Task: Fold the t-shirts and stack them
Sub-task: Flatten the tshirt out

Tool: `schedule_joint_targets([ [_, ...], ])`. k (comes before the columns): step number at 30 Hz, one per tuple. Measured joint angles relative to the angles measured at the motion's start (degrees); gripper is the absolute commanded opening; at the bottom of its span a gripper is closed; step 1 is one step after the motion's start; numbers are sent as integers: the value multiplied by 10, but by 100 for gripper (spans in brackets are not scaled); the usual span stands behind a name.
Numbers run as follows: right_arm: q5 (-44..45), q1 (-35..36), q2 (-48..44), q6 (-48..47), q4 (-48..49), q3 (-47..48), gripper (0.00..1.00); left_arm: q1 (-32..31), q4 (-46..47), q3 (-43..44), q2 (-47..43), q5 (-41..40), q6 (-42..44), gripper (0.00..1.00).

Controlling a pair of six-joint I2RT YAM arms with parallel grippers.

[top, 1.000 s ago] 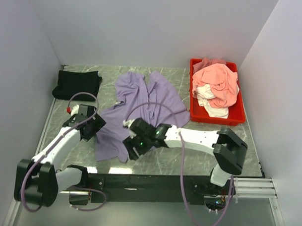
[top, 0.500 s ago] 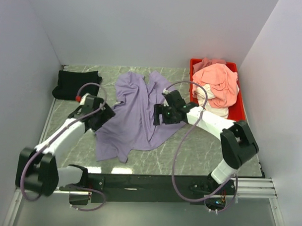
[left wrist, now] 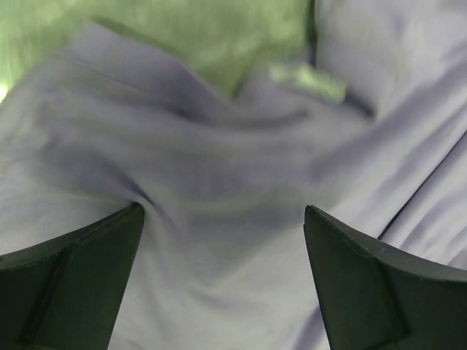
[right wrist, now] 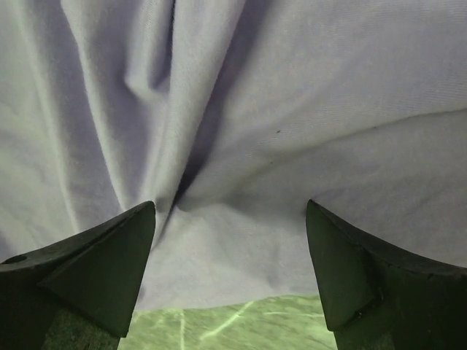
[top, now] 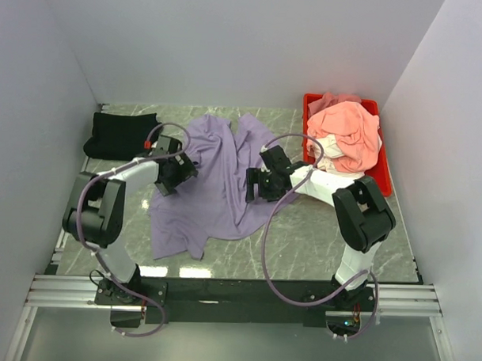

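Note:
A lavender-purple t-shirt (top: pixel 217 180) lies spread and rumpled in the middle of the table. My left gripper (top: pixel 178 172) stands open over its left edge, wrinkled purple cloth (left wrist: pixel 219 182) between the fingers but not pinched. My right gripper (top: pixel 255 185) stands open over the shirt's right edge, where the cloth (right wrist: pixel 241 146) ends at bare marble. A folded black t-shirt (top: pixel 121 134) rests at the back left. A salmon-pink t-shirt (top: pixel 347 130) is heaped over a white t-shirt (top: pixel 342 172) in the red tray (top: pixel 383 185).
The red tray stands at the back right against the right wall. White walls close in the table on the left, back and right. The marble tabletop (top: pixel 318 231) shows in front of the right arm. Purple cables loop over both arms.
Both arms have swung from the near edge toward the back of the lavender shirt, the right one from the shirt's lower hem to its right edge. Both grippers have opened wider.

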Motion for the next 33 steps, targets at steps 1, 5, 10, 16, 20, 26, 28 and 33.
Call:
schedule_joint_targets([
  [1,-1,1,1,5,3,0,90,10,6,12,14,6,1,99],
  [5,3,24,2,38,10,1,89,43,26,48,50,26,5,99],
  [10,19,84,20,82,8,31,89,61,31,92,86,25,8,100],
  [16,28,102,32,103,4,79,90,68,20,122,105,12,21,99],
  [20,52,93,27,97,5,101,92,70,1,118,86,-7,26,99],
  [26,66,28,16,80,1,83,93,71,-19,32,-61,-31,17,99],
  [28,75,0,14,76,2,60,93,71,-32,-12,-128,-43,5,99],
  [33,80,-42,2,75,11,4,93,72,-101,-122,-284,-94,-44,99],
])
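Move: The purple t-shirt lies spread under both open grippers, its middle roughly 10 cm right and 1 cm ahead of the left hand, and some 8 cm left and 1 cm ahead of the right. The shirt's near-left flap sits about 16 cm back and 2 cm left of the left hand, the black cloth 13 cm ahead and 18 cm left of it. A long crease runs about 4 cm left of the right hand; the red bin is 12 cm ahead, 28 cm right of it. The purple shirt is smoothed by both wide-open hands: the left slides its fingertips about 7 cm forward over the cloth, then lifts off and swings back and left towards the black cloth. The right sweeps 8 cm left across the crease, rises some 4 cm, swings back right and forward, and sets down on the shirt's right part, turned 15 degrees clockwise. ##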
